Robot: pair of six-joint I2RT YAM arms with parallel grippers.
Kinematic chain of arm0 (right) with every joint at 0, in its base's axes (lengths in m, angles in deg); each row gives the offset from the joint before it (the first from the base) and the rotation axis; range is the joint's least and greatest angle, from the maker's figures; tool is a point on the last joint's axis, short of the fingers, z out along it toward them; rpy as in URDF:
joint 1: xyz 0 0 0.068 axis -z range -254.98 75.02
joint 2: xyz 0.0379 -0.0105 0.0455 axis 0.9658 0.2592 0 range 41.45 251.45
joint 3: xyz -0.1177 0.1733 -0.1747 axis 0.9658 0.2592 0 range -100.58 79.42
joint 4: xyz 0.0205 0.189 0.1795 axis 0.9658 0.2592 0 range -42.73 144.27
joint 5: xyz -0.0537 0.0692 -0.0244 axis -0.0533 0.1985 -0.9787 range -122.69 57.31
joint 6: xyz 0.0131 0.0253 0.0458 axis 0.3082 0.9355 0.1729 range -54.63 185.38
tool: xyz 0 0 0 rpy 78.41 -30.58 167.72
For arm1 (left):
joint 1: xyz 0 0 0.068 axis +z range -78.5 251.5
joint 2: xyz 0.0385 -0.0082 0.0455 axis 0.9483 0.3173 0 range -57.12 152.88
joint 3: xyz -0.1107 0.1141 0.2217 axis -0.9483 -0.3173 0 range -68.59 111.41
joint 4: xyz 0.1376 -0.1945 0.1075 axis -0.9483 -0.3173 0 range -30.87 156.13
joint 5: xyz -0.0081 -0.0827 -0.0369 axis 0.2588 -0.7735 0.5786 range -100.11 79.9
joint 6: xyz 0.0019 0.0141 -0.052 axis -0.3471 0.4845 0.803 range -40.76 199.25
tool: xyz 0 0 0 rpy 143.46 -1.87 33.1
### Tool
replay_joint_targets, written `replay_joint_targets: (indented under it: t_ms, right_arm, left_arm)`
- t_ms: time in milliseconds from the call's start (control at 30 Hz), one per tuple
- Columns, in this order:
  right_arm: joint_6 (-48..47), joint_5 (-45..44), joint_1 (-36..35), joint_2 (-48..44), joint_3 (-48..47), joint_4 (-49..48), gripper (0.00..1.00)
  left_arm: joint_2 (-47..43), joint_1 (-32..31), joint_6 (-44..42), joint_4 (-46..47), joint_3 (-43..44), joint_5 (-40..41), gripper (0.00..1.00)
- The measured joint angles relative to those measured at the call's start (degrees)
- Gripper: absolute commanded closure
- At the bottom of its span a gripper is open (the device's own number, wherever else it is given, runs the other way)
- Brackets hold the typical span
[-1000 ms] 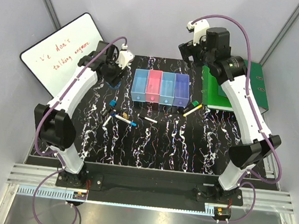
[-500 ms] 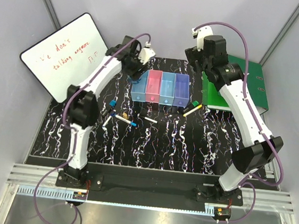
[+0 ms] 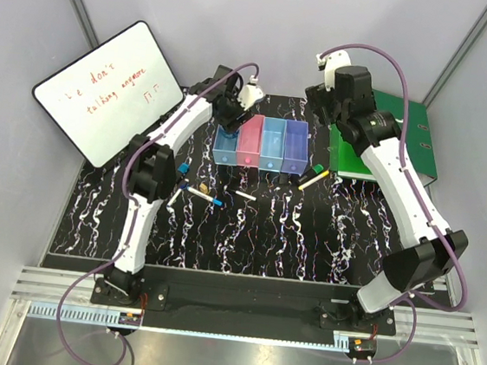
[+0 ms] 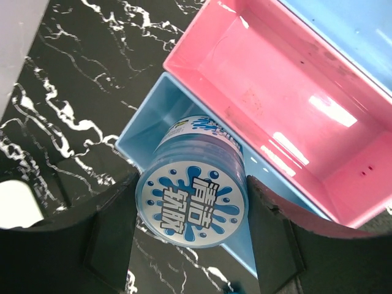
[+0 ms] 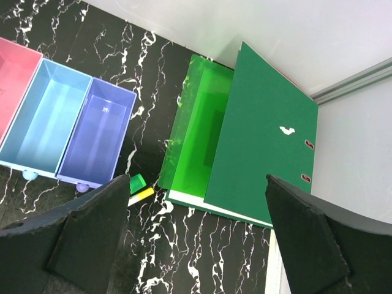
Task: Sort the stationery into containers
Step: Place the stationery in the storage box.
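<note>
The round blue jar is clamped between my left gripper's (image 4: 192,211) fingers (image 4: 107,239). It hangs over the end of the blue bin (image 4: 147,119), first in the row of containers (image 3: 260,144). The left gripper (image 3: 230,116) sits at that bin's far end. The pink bin (image 4: 275,104) beside it holds nothing. Loose markers (image 3: 203,196) and a small one (image 3: 244,195) lie in front of the bins. A yellow-green highlighter (image 5: 141,196) lies by the purple-blue bin (image 5: 98,135). My right gripper (image 5: 196,245) hangs open high above the mat, with nothing in it.
Green ring binders (image 5: 263,135) lie at the right edge of the mat, next to the highlighter. A whiteboard with red writing (image 3: 105,89) leans at the far left. A green-capped piece (image 5: 138,182) sits beside the highlighter.
My left arm has swung right from the mat's left side to above the blue bin, carrying the jar. The right arm has shifted slightly and stays open.
</note>
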Motion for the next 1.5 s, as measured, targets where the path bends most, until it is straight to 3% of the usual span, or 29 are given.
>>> replay_joint_targets:
  t_ms: [300,367,500,567,633,733,1233,1500]
  right_arm:
    - [0.8,0.1,0.1,-0.1,1.2,0.0,0.0]
    - [0.8,0.2,0.1,-0.1,1.2,0.0,0.0]
    - [1.0,0.2,0.1,-0.1,1.2,0.0,0.0]
    - [1.1,0.2,0.1,-0.1,1.3,0.0,0.0]
    - [1.2,0.2,0.1,-0.1,1.3,0.0,0.0]
    - [1.3,0.5,0.2,-0.1,1.3,0.0,0.0]
    - [1.5,1.7,0.3,-0.1,1.3,0.0,0.0]
    - [1.4,1.7,0.3,-0.1,1.3,0.0,0.0]
  left_arm:
    - [2.8,-0.6,-0.4,3.1,0.0,1.8,0.96]
    - [3.5,-0.8,-0.6,4.4,0.0,2.5,0.73]
    - [4.5,-1.2,-1.1,6.5,0.0,3.9,0.58]
    - [4.6,-1.2,-1.3,7.2,0.0,4.3,0.36]
    - [4.6,-1.3,-1.4,8.2,-0.1,4.5,0.34]
    - [4.6,-1.4,-1.5,10.0,-1.1,4.7,0.15]
    - [3.8,-1.3,-1.3,14.2,-4.2,6.1,0.08]
    - [-6.0,-1.6,1.9,15.5,-10.4,5.0,0.07]
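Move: The blue jar is already in the left hand, its lower end tipping into the light-blue end compartment, whose middle lies straight below that hand, about 1 cm to its left and 7 cm down. The pink compartment's middle is some 7 cm to the hand's right and the second light-blue one about 14 cm right, neither ahead nor back; the black-capped marker lies about 17 cm back and 6 cm right. The waiting right hand has the end compartment some 10 cm ahead, 24 cm left and far below. The blue jar, still pinched in the left hand, is lowered and pushed forward, nearly 4 cm each way, into the far half of the light-blue end compartment while the fingers' pointing tips up a little. Near the bottom the fingers open wide and let go of the jar; the empty hand then lifts about 6 cm, drawing back some 2 cm. ##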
